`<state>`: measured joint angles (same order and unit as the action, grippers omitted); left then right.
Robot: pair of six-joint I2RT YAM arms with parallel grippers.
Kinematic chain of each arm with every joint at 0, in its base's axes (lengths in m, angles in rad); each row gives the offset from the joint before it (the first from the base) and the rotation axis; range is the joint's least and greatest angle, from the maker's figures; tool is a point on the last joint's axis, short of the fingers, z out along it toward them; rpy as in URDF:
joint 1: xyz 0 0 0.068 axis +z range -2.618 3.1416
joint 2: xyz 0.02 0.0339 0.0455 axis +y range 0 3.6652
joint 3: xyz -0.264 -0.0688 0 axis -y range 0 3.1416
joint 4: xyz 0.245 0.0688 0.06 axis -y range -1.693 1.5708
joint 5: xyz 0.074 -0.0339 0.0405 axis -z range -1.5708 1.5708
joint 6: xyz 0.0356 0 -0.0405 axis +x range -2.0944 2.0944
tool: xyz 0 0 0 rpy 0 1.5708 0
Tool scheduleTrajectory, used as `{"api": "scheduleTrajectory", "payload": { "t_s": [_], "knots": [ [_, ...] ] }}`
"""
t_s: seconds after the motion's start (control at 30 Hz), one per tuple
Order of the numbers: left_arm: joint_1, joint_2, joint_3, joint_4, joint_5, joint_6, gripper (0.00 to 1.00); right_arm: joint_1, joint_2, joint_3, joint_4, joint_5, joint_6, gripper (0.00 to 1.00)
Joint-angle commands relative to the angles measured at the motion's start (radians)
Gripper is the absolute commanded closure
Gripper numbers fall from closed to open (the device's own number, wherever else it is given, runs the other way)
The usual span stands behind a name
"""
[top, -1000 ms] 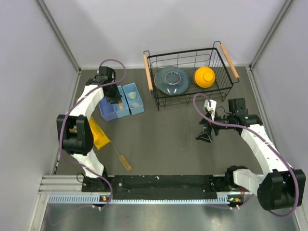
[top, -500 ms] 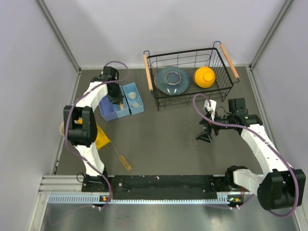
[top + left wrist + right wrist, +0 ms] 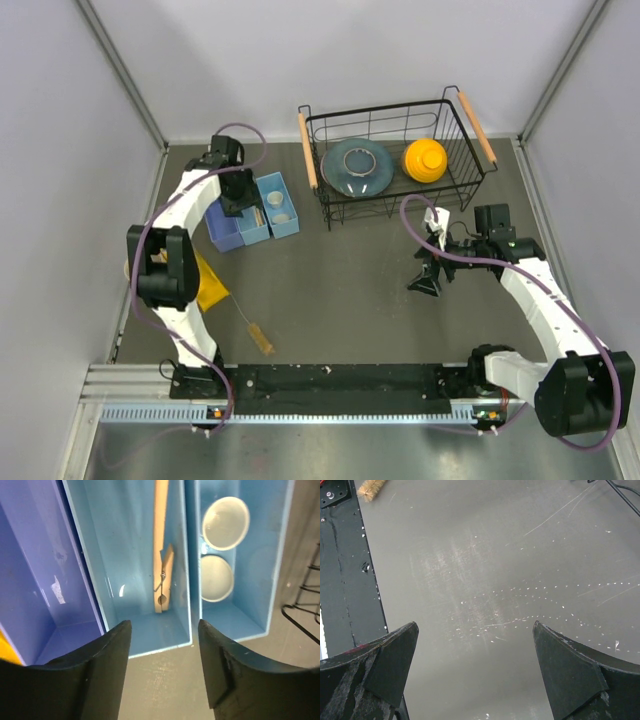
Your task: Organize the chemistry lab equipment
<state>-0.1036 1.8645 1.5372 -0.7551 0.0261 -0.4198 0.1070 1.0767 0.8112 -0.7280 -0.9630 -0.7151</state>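
Note:
My left gripper [image 3: 164, 630] [image 3: 242, 203] hangs open over the near end of the middle light-blue bin [image 3: 125, 635], nothing between its fingers. A tan wooden stick [image 3: 161, 555] lies flat in that bin. Two small white round dishes [image 3: 225, 516] [image 3: 216, 578] sit in the right bin [image 3: 290, 226]. A wire brush with amber bristles [image 3: 256, 334] lies on the table near the front rail; its bristle tip [image 3: 371, 488] shows in the right wrist view. My right gripper [image 3: 428, 278] [image 3: 475, 630] is wide open and empty above bare table.
A darker blue bin [image 3: 225, 235] stands left of the other two. A black wire basket [image 3: 330, 215] at the back holds a blue-grey plate [image 3: 355, 166] and a yellow bowl [image 3: 424, 160]. A yellow item [image 3: 207, 283] lies beside the left arm. The black rail [image 3: 342, 580] runs along the front.
The left gripper's jaws have parted over the middle bin, and the left arm's elbow has shifted a little. The right arm has not moved.

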Motion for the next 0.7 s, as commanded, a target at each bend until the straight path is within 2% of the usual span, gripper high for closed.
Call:
{"api": "scheduleTrajectory", "payload": {
  "t_s": [0.0, 0.1, 0.17, 0.2, 0.4, 0.57, 0.67],
  "knots": [
    [0.005, -0.191, -0.001, 0.011, 0.057, -0.016, 0.34, -0.013, 0.000, -0.006, 0.015, -0.011, -0.024, 0.01],
    [0.005, -0.342, -0.104, 0.086, 0.122, -0.030, 0.19, -0.013, -0.001, -0.007, 0.015, -0.005, -0.026, 0.01],
    [0.005, -0.468, -0.164, 0.124, 0.153, -0.037, 0.15, -0.016, -0.003, -0.007, 0.015, -0.006, -0.027, 0.01],
    [0.005, -0.510, -0.219, 0.149, 0.178, -0.048, 0.03, -0.016, -0.003, -0.007, 0.015, -0.006, -0.027, 0.01],
    [-0.025, -0.796, -0.402, 0.140, 0.216, -0.060, 0.01, -0.023, -0.006, -0.010, 0.015, -0.013, -0.029, 0.01],
    [-0.108, -1.014, -0.534, 0.040, 0.126, -0.077, 0.01, -0.024, -0.003, -0.010, 0.015, -0.011, -0.029, 0.01],
    [-0.215, -1.100, -0.604, -0.010, 0.031, -0.134, 0.01, -0.023, 0.002, -0.012, 0.016, -0.010, -0.030, 0.01]
  ]
}}
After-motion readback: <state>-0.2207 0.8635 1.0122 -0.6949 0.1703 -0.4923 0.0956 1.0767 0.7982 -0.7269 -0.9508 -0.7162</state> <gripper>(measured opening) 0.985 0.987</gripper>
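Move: Behind the empty left hand, some 29 cm back and 4 cm to its right, lies the brush, about 8 cm lower. The wooden clamp, already released in the middle bin, lies about 7 cm ahead, 1 cm right and 7 cm below; the bin with the white dishes is 6 cm ahead and 8 cm right, the yellow rack 12 cm back and 15 cm left. From the right hand the brush is about 42 cm left and 9 cm back. Leaving the wooden clamp in the middle bin, the left hand climbs fast, some 16 cm, then swings back towards the brush, 17 cm in all with a slight drift right, sinking a little at the end. On the way its half-open fingers spread fully and the wrist tips them up to point more forward, by about 30 degrees. ##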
